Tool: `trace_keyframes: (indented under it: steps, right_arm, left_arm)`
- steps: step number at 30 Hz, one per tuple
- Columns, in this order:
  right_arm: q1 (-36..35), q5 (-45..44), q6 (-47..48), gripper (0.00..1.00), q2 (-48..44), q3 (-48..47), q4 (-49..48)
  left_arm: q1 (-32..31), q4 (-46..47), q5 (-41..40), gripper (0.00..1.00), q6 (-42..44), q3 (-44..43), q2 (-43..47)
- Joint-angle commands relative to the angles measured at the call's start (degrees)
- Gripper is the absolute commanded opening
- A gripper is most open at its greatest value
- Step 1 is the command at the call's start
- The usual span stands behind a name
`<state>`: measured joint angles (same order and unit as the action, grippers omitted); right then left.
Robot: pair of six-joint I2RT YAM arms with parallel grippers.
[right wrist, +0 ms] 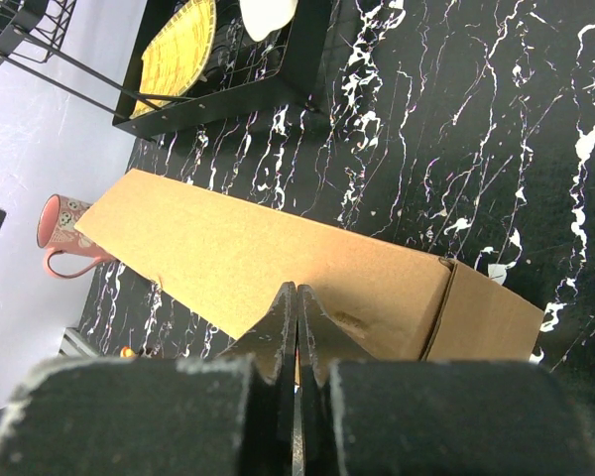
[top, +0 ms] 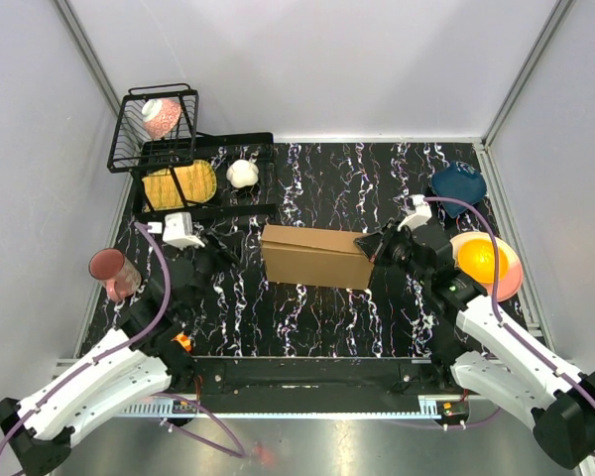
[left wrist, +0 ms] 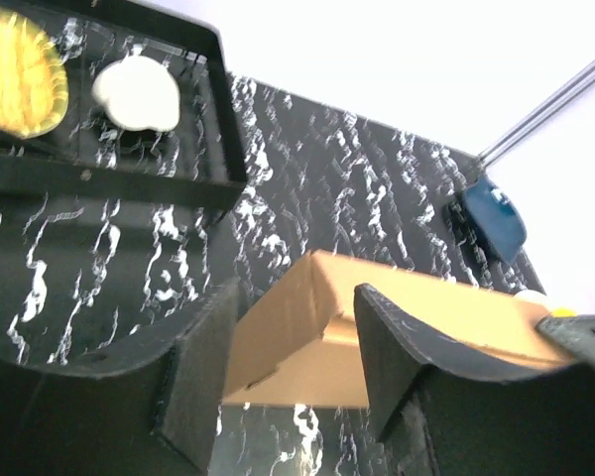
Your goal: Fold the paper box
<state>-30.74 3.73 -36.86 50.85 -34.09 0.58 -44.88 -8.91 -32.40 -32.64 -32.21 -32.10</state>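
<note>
The paper box [top: 312, 256] is a brown cardboard box lying folded shut on the middle of the black marbled table, long side left to right. My left gripper [top: 221, 260] stands open just off the box's left end. In the left wrist view that end of the box [left wrist: 307, 327] shows between and beyond the two spread fingers [left wrist: 198, 377], which do not touch it. My right gripper [top: 374, 248] is at the box's right end, shut. In the right wrist view its tips [right wrist: 297, 290] are pressed together over the box's top face [right wrist: 228, 248], with nothing visible between them.
A black wire basket [top: 159, 124] and a black rack [top: 218, 149] holding a yellow plate [top: 178, 183] and a white object [top: 242, 174] stand at the back left. A pink mug [top: 112, 273] is at the left edge. A blue dish [top: 458, 182] and an orange bowl [top: 481, 260] are on the right.
</note>
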Motion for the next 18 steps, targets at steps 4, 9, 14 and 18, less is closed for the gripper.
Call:
trace_keyframes:
  steps: [4,9,14,18]
  right_arm:
    - [-0.4,-1.8,2.6,0.00,0.7,2.9,9.2]
    - [-0.4,-0.8,2.3,0.00,0.3,3.9,9.1]
    - [-0.4,-0.7,2.3,0.00,-0.6,4.1,9.4]
    - [-0.4,-0.6,2.4,0.00,-0.8,3.6,9.9]
  left_arm:
    - [5.9,16.9,19.1,0.06,0.7,-5.1,-11.6]
    - [10.9,26.9,27.5,0.00,-5.8,-2.0,-14.8]
    - [14.3,31.0,35.0,0.00,-8.7,-0.7,-19.7]
    - [14.4,33.9,38.5,0.00,-10.1,1.9,-22.7]
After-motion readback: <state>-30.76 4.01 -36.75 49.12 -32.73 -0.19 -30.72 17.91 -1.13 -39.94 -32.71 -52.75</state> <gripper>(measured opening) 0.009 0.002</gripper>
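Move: The closed box's middle lies about 22 cm right of the left hand, 5 cm ahead and 9 cm below; its lid's left end is only some 7 cm to the right. In the tray, the white bulb stands about 25 cm ahead of the left hand, level with it sideways, the black tray's middle 21 cm ahead and 11 cm left. From the right hand, on the lid, the box's middle is 10 cm left, 2 cm ahead and 5 cm down. The right hand keeps its shut fingertips on the lid near its right end, practically still, while the left swings right about 7 cm and forward 5 cm towards the lid's left end, its fingers closing fully on nothing. The left rises a couple of centimetres early, then eases down a little, yawing some 15 degrees clockwise and rolling its left side down about as much; it ends above the lid. ##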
